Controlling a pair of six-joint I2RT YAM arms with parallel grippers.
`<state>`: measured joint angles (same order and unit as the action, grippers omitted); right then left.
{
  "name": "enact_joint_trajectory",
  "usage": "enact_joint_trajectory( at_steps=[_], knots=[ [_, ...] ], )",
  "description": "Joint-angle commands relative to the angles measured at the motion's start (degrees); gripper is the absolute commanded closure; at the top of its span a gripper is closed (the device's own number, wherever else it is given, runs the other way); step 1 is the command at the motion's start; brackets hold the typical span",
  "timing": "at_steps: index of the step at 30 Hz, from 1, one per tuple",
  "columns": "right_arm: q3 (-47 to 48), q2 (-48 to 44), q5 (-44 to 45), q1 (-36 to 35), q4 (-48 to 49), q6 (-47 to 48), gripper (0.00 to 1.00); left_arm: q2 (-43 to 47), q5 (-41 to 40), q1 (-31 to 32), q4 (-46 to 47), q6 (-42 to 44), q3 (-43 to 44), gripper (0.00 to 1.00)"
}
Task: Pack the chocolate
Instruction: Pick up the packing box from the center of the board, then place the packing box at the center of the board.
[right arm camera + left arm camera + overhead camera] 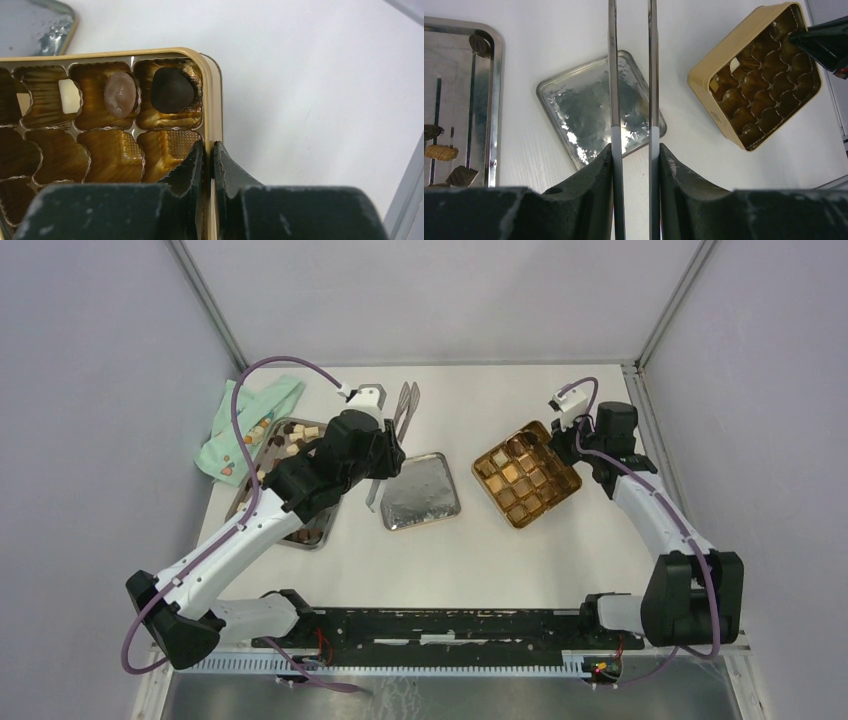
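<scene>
Chocolate chunks (285, 440) in brown and cream lie on a steel tray (305, 536) at the left; a few chunks (441, 151) show in the left wrist view. My left gripper (392, 447) (634, 155) is shut on the long metal tweezers (404, 410) (613, 75), whose two arms stay apart and point across the table. The gold tin (527, 475) (758, 75) holds a dark piece (171, 90) and a mid-brown piece (120, 95) in its corner row. My right gripper (563, 435) (209, 150) is shut on the tin's side wall (215, 100).
A silver square lid (420, 490) (589, 115) lies between the tray and the tin. A green patterned cloth (245, 420) sits at the far left behind the tray. Grey walls with metal posts close in the table on three sides.
</scene>
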<state>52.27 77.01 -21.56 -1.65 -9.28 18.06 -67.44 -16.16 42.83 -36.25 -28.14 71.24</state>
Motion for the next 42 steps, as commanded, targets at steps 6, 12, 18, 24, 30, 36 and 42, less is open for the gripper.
enact_joint_trajectory(
  at_steps=[6,12,18,24,30,36,42],
  knots=[
    [-9.01,-13.51,-4.39,0.07,1.07,7.03,1.00,1.99,-0.94,-0.11,4.06,1.81,-0.40,0.61],
    [-13.32,-16.81,-3.22,0.11,-0.44,4.20,1.00,2.22,0.55,-0.10,3.32,1.68,-0.33,0.61],
    [-13.53,-11.14,-0.77,3.92,-1.05,-3.69,1.00,1.88,3.71,-0.11,0.28,0.18,-1.02,0.61],
    [-9.32,-1.40,-1.41,8.99,-3.33,-8.75,0.99,2.36,4.01,-0.08,-3.76,-1.15,-1.90,0.61],
    [-9.46,1.66,-0.47,9.69,-4.69,-8.05,0.90,2.33,0.28,-0.09,-12.42,-1.70,-0.54,0.60],
    [-7.88,-1.62,-3.08,11.75,-6.75,-6.11,0.57,-0.49,-5.14,-0.76,-25.02,-3.95,3.31,0.60],
    [-7.66,-6.94,-9.60,14.90,-8.56,-1.09,0.35,-0.80,1.06,-15.02,-25.71,2.25,1.94,0.59]
  ],
)
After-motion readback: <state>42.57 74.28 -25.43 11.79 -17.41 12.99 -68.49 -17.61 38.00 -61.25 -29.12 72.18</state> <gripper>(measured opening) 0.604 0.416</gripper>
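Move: Still pinched by its far right rim, the packing box has its middle about 8 cm back and 7 cm left of the right hand, some 5 cm below. The bare spot it goes to is roughly 17 cm back, 1 cm left and 13 cm below; the empty silver tray lies about 8 cm back, 32 cm left. From the left hand, which holds the tongs, the chocolate tray is about 25 cm left, 1 cm ahead, 26 cm below, and the silver tray 7 cm right, level. Drawing the held box back about 7 cm, the right hand then takes it some 5 cm right and 11 cm down, tipping its fingers down about 20 degrees and turning clockwise, onto the bare table. There its fingers open off the rim and it rises nearly 4 cm. Late on, the left hand, tongs still gripped, swings some 8 cm left, 6 down and 5 back towards the chocolate tray. ##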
